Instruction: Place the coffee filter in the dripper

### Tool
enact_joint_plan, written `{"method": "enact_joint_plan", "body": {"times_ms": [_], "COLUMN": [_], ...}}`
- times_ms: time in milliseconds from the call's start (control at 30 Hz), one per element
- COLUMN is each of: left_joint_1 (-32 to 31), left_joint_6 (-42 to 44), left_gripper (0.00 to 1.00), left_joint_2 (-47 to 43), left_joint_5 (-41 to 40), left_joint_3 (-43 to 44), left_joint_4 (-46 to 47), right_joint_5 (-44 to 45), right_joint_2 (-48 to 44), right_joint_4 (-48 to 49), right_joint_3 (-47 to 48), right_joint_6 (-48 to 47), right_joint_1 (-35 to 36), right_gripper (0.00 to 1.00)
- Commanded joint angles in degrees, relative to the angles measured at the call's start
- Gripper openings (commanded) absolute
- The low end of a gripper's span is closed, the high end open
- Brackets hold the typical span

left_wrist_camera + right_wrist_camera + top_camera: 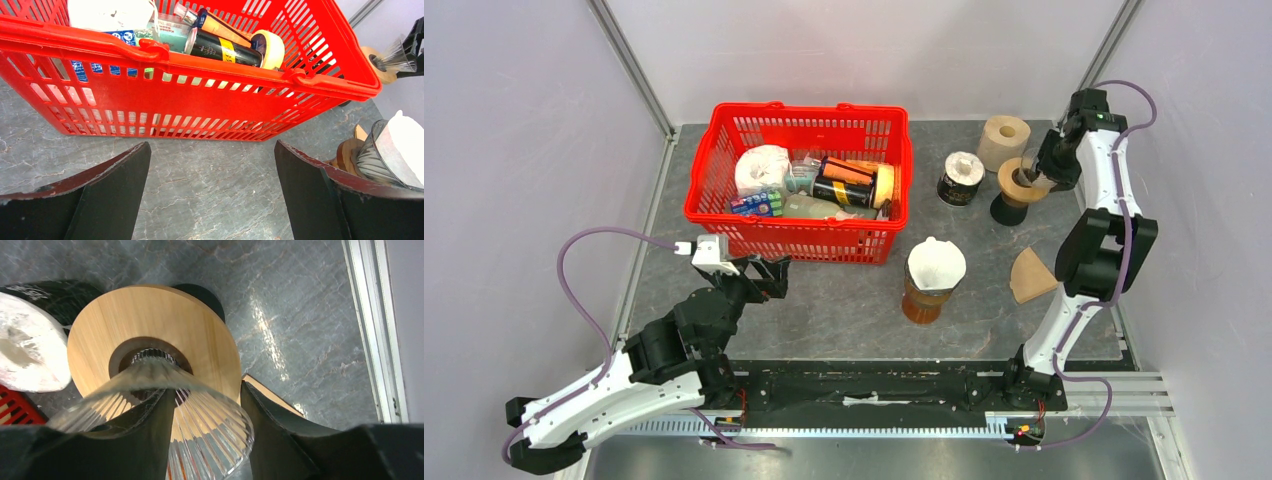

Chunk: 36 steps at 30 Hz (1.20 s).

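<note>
A glass ribbed dripper (1021, 183) with a wooden collar (150, 325) stands on a black base at the back right, with no filter in it. My right gripper (1031, 175) is at its rim, open: one finger sits inside the cone (210, 440), the other outside. A brown coffee filter (1031, 275) lies flat on the table to the right. A second dripper (935, 265) at centre, on an amber glass, holds a white paper filter (405, 140). My left gripper (776, 277) hovers open and empty before the basket.
A red basket (724, 215) full of groceries fills the back left. A black can with a white top (961, 178) and a tan roll (1004, 140) stand next to the right dripper. The table's metal edge rail (380, 340) runs close on the right.
</note>
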Motion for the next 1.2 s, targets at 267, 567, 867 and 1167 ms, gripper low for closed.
{"method": "enact_joint_plan", "body": {"times_ms": [267,567,867,1167], "left_joint_1": [0.0,0.0,0.0,0.1], "left_joint_6": [0.3,5.5,8.0,8.7], "left_gripper": [1.00,1.00,1.00,1.00], "left_joint_2": [4.1,20.0,31.2,38.8], "left_joint_5": [3.0,8.9,13.3,15.7], "left_joint_3": [3.6,15.8,22.8,28.4], "left_joint_4": [3.0,7.2,12.8,14.9], "right_joint_5": [1.0,1.1,-4.7,-11.8], "right_joint_2": [-4.5,-7.5,-7.3,-6.8], "right_joint_4": [-2.1,-1.5,-0.3,-0.5], "right_joint_3": [-2.7,-2.5,-2.4,-4.4], "right_joint_6": [-0.3,0.7,2.2,1.2], "right_joint_1": [0.3,0.1,-1.4,-1.4], "right_gripper": [0.54,0.55,0.44,0.06]}}
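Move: The clear pleated dripper leans into my half-open right fingers, its middle about 2 cm left of them and 1 cm below; the wooden collar holding its tip is some 4 cm left and 6 cm lower. From this hand, the white-topped jar is 15 cm left and 3 cm farther out, the brown roll 11 cm out and 6 cm left. From my left hand, the clear dripper lies about 50 cm right and 21 cm ahead, the paper-lined dripper 31 cm right and almost level, and the red basket 24 cm ahead and 5 cm right. I ease my right hand back about 2 cm at the clear dripper, then rise about 3 cm, close the fingers from half open to nearly shut on its near-right wall, and start edging left and forward. Meanwhile I swing my wide-open left hand some 15 cm right, rising about 6 and reaching 4 forward, past the basket's front edge towards the lined dripper, turning 15 degrees clockwise. ##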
